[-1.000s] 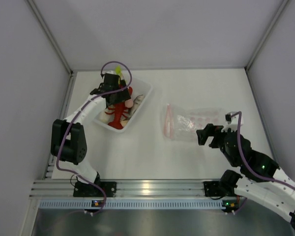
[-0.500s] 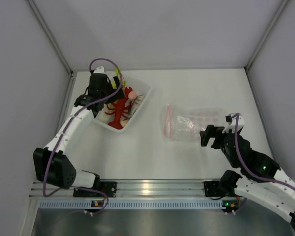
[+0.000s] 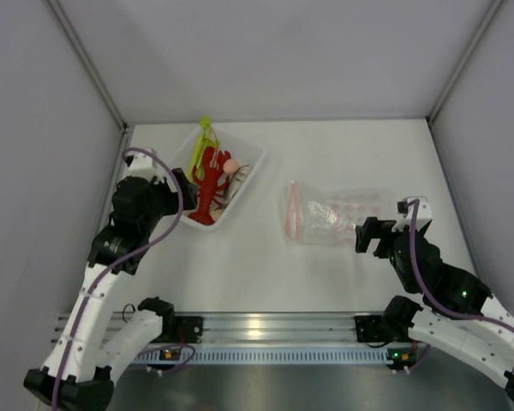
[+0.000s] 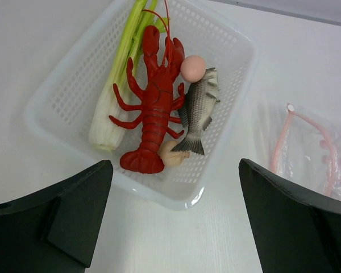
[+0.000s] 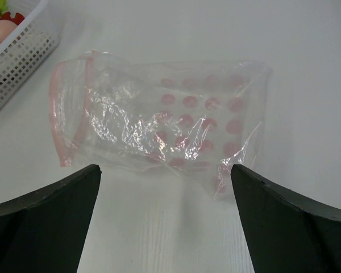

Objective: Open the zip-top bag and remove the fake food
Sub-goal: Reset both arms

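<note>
The zip-top bag (image 3: 334, 214) (image 5: 159, 119) lies crumpled on the white table, right of centre, its pink zip strip (image 5: 59, 114) at the left end; nothing shows inside it. The fake food lies in a white perforated basket (image 3: 250, 156) (image 4: 238, 62): red lobster (image 3: 208, 184) (image 4: 153, 111), leek (image 3: 204, 137) (image 4: 118, 85), grey fish (image 4: 198, 108) and a pinkish round piece (image 4: 192, 67). My left gripper (image 3: 182, 195) (image 4: 174, 187) is open and empty, just off the basket's near-left corner. My right gripper (image 3: 384, 224) (image 5: 165, 170) is open, just short of the bag's right end.
A small beige piece (image 4: 170, 153) lies by the lobster's tail. The bag's edge also shows in the left wrist view (image 4: 312, 148). Grey walls close in the table on three sides, and an aluminium rail (image 3: 257, 325) runs along the near edge.
My left arm has drawn back from above the basket toward the near left, jaws widening slightly. The leek now lies in the basket. The right arm has barely shifted.
</note>
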Robot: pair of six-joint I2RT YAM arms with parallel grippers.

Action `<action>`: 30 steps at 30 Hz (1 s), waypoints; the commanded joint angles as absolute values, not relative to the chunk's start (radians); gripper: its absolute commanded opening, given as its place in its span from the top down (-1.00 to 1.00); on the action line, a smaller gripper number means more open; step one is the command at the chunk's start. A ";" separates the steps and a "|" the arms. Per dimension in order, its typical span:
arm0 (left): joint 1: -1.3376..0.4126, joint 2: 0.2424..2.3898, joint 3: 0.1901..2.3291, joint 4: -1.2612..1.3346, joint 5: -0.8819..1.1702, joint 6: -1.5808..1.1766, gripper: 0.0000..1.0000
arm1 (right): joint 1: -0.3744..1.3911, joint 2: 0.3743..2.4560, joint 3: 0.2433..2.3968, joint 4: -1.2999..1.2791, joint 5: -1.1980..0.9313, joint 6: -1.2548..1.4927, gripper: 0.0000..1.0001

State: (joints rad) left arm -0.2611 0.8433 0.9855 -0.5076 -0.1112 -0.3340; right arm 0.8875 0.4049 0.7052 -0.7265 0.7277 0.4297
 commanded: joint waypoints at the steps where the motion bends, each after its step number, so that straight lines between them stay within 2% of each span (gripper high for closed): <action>1: -0.255 0.744 0.925 -0.552 -0.101 -0.281 -0.96 | 0.877 0.403 0.765 -0.753 0.775 0.410 -0.99; 8: -0.255 0.608 0.822 -0.587 -0.098 -0.213 -0.96 | 0.877 0.385 0.772 -0.765 0.784 0.383 -0.99; 16: -0.256 0.473 0.729 -0.577 -0.106 -0.271 -0.96 | 0.879 0.339 0.759 -0.753 0.839 0.354 -0.99; 30: -0.256 0.316 0.710 -0.572 -0.132 -0.267 -0.96 | 0.877 0.295 0.746 -0.739 0.877 0.316 -0.99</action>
State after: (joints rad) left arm -0.2611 0.3286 0.7158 -0.5991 -0.1219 -0.2634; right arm 0.8875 0.3096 0.7273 -0.7479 0.8444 0.3523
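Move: Both hands are empty and clear of everything. The food-filled bin is centred about 13 cm ahead of the left hand, 3 cm to its right and 25 cm below; in it the red lobster lies about 11 cm ahead and 3 cm right, the egg 16 cm ahead and 8 cm right. From the right hand the emptied zip-top bag lies about 12 cm ahead, 4 cm left and 20 cm below. Back towards its base the left hand draws away from the bin, about 8 cm and easing off, drifting a little left; it dips about 5 cm on the way and regains half of that as the wrist tips up some 10 degrees. The right hand slides slowly right, 3 to 4 cm, and rises slightly, away from the bag. Both grippers stay wide open, touching nothing. ##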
